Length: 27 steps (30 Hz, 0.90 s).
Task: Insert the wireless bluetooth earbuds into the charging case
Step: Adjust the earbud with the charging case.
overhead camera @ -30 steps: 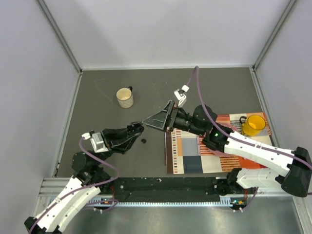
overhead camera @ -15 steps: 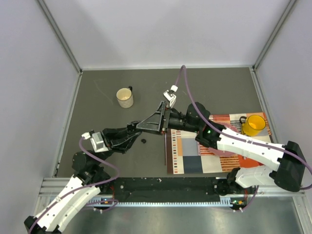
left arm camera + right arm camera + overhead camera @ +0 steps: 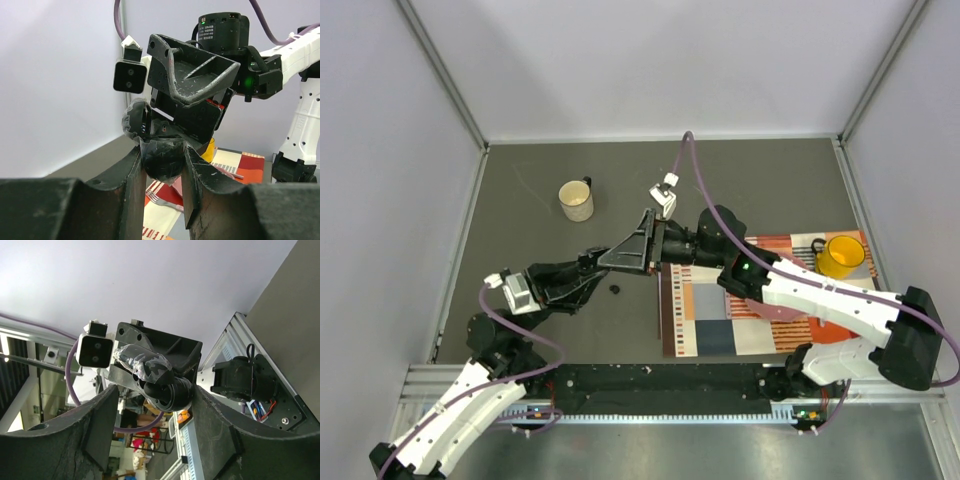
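My left gripper [image 3: 162,150] is shut on the black rounded charging case [image 3: 161,162] and holds it above the table. The case's lid [image 3: 142,365], wrapped in clear film, stands open. My right gripper [image 3: 156,396] meets it head-on. Its jaws stand on either side of the case [image 3: 172,390], the right finger against it and the left finger a little apart. From above, both grippers [image 3: 605,263] come together left of the placemat. One tiny black earbud [image 3: 614,289] lies on the grey table just below them. No earbud shows between the fingers.
A cream mug [image 3: 576,200] stands at the back left. A patterned placemat [image 3: 710,320] lies at the right with a yellow mug [image 3: 840,257] and a fork [image 3: 162,192] on it. Enclosure walls ring the table.
My right gripper has moved left onto the case held by the left gripper, and its jaws have narrowed around it. The left gripper has stayed put.
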Motion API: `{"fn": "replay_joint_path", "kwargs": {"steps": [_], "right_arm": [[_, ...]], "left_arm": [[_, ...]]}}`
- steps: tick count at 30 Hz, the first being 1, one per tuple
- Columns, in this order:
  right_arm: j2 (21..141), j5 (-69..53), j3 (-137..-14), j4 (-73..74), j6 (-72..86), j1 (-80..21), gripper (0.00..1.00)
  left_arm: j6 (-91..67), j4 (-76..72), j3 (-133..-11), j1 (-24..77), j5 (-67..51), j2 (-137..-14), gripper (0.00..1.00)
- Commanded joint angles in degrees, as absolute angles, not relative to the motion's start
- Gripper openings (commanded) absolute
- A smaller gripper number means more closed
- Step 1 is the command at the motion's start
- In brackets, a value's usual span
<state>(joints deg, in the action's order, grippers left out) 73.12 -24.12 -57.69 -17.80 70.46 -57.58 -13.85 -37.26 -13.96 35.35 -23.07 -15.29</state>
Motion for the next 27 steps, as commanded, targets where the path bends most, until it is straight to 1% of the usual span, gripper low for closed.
{"fn": "replay_joint_path", "kwargs": {"steps": [1,2,4,5,18,21,23,27], "right_arm": [[72.7,-24.6,-62.6,-18.0,67.3,-57.6,0.58],[72.5,-23.9,-62.8,-17.5,66.8,-57.7,0.56],[72.1,-23.4,-63.3,-16.6,65.6,-57.9,0.54],[72.0,-22.9,-63.5,-15.8,64.7,-57.9,0.50],[71.2,-20.0,-66.7,-9.3,59.2,-58.9,0.47],[71.2,-18.9,-67.1,-8.4,58.1,-59.3,0.44],[71.3,-18.5,-67.1,-8.3,57.7,-59.4,0.40],[71.5,-17.8,-68.1,-6.9,56.6,-59.7,0.38]], "left_arm": [[-13.5,-37.3,-13.9,35.5,-23.9,-16.2,0.00],[-13.5,-37.1,-13.9,35.5,-24.0,-16.2,0.00],[-13.5,-36.7,-14.0,35.6,-24.1,-16.4,0.00],[-13.5,-36.7,-14.0,35.5,-24.2,-16.3,0.00],[-13.6,-33.7,-14.3,35.6,-25.8,-17.0,0.00],[-13.6,-33.4,-14.3,35.6,-26.0,-16.9,0.00],[-13.5,-33.1,-14.3,35.5,-26.2,-17.0,0.00],[-13.3,-32.4,-14.6,35.6,-26.5,-17.1,0.00]]}}
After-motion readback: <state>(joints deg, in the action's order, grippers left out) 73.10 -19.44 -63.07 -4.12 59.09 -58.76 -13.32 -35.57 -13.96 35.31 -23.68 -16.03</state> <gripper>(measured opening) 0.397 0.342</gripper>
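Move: The charging case stands open between the left fingers, its middle about 1 cm ahead, 1 cm to the right and 1 cm above that hand's point. From the right hand the case is just past the fingertips, some 2 cm to the left and 1 cm ahead, at about the same height. A loose earbud lies on the table roughly 33 cm below the right hand, 5 cm ahead and 1 cm to the left; the mug stands about 28 cm ahead of it, 15 cm to the left and 30 cm below. The case, its lid up, stays gripped in the left hand and sinks with it by about 1 cm while the right hand works in on it. Reaching in from the right, the right hand comes down some 1.5 cm and slightly forward, its fingers dipping about 10 degrees with a small roll. They narrow by roughly a third of their opening around the case body, the upper fingertip coming down onto its rim. ##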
